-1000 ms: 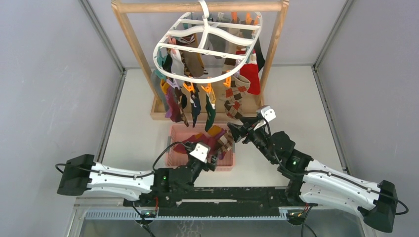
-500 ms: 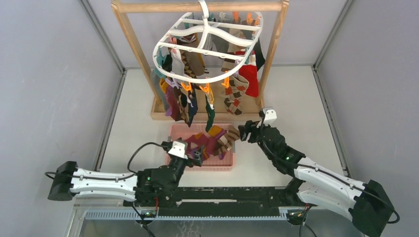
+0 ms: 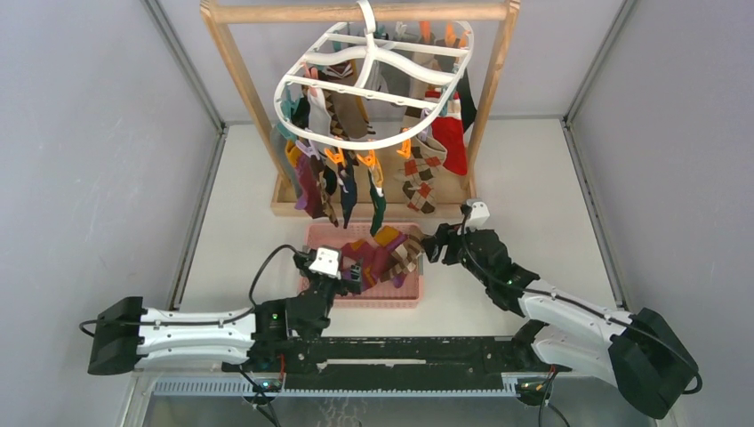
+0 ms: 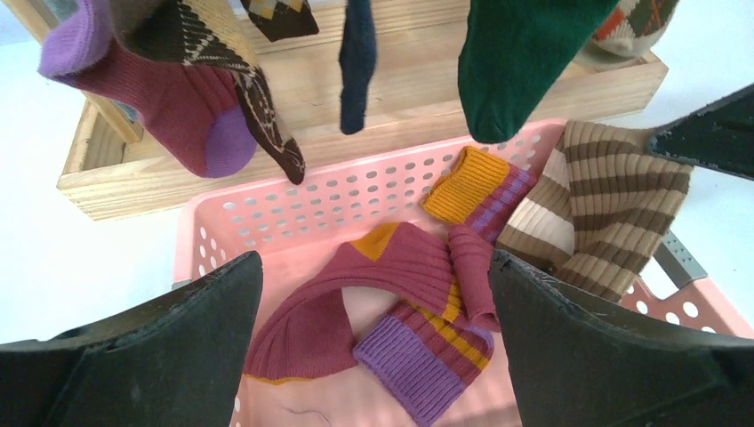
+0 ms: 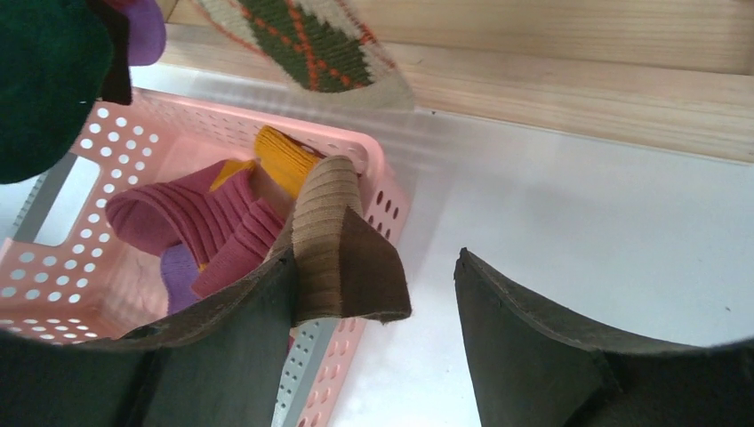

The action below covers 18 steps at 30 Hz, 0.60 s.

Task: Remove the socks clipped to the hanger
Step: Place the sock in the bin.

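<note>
The white hanger [image 3: 373,82] hangs from the wooden stand with several socks [image 3: 342,187] still clipped to it, among them an argyle one [image 3: 418,182] and a red one [image 3: 455,142]. My left gripper [image 3: 353,276] [image 4: 373,302] stands wide open over the pink basket [image 4: 267,200], nothing between its fingers; maroon, purple and mustard socks [image 4: 400,267] lie below it. My right gripper [image 3: 436,247] [image 5: 375,258] is open at the basket's right rim [image 5: 378,178]. A brown striped sock [image 5: 342,249] [image 4: 605,196] drapes over that rim, leaning on the left finger [image 5: 240,338].
The wooden stand [image 3: 240,71] has a flat base [image 4: 222,169] just behind the basket [image 3: 373,302]. Sock toes, a green one [image 4: 525,53] and a maroon-purple one [image 4: 187,124], dangle low over the basket's far side. Grey walls enclose the white table [image 3: 533,196].
My right gripper came down from the argyle sock to the basket's right rim and opened wider, the brown striped sock now draped there. My left gripper opened fully and shifted left over the basket.
</note>
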Each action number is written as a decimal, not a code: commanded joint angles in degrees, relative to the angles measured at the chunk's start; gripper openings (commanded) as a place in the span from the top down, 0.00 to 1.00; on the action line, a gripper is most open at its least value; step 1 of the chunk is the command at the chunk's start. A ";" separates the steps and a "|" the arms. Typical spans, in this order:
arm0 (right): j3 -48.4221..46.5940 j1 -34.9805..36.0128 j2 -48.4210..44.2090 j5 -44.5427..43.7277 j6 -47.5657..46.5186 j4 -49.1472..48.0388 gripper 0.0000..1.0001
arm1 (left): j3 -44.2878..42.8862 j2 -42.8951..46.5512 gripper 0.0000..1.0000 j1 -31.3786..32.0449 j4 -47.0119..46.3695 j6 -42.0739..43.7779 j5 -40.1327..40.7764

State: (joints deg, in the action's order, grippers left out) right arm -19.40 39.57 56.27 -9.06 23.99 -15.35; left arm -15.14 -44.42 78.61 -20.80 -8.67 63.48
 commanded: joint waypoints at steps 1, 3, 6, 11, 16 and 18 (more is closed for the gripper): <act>0.00 -0.42 1.76 4.99 1.96 -7.73 0.28 | -0.27 -0.76 0.00 -0.60 -2.38 -1.56 -1.12; -0.23 -0.41 2.56 6.18 2.11 -8.89 0.33 | 0.01 -0.09 0.00 -0.73 -2.41 -1.55 -1.33; -0.75 0.07 2.96 7.43 1.90 -10.00 0.48 | 0.53 1.14 0.00 -0.81 -2.17 -1.53 -1.43; -3.44 3.88 3.06 5.05 -0.06 -8.87 0.79 | 1.36 2.73 0.01 -0.87 -1.81 -1.62 -1.34; -7.01 9.46 4.88 1.42 -2.95 -7.95 0.81 | 1.22 2.38 0.01 -1.00 -1.88 -1.62 -1.11; -8.43 11.69 6.67 0.47 -4.01 -7.94 0.81 | 1.20 2.16 0.01 -1.03 -1.97 -1.62 -0.95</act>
State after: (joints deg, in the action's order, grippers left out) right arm -23.42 47.86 60.84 -5.63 23.22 -21.17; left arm -15.00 -42.26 78.02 -20.86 -9.10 62.54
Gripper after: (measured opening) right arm 0.193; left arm 0.989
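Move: The brown striped sock is draped over the bin's right edge, its middle some 5 cm to the right hand's left, about level in depth and 3 cm lower. The bin's middle is about 14 cm left, 2 cm back and 8 cm down; the maroon socks in it lie some 13 cm left, 1 cm back and 9 cm down. The hanging green sock's toe is about 12 cm left and 6 cm ahead, slightly above. From the left hand the striped sock is roughly 14 cm right, 5 cm ahead and 9 cm down. The right hand edges left at nearly constant height with its fingers closing from well open to almost shut, pinching the brown end of the striped sock that sticks out over the bin's right edge. Keeping that pinch it goes on left over the bin, faster now, about 6 cm in all, rising some 3 cm and drawing back 2 cm towards the base while it turns roughly 10 degrees counter-clockwise. ##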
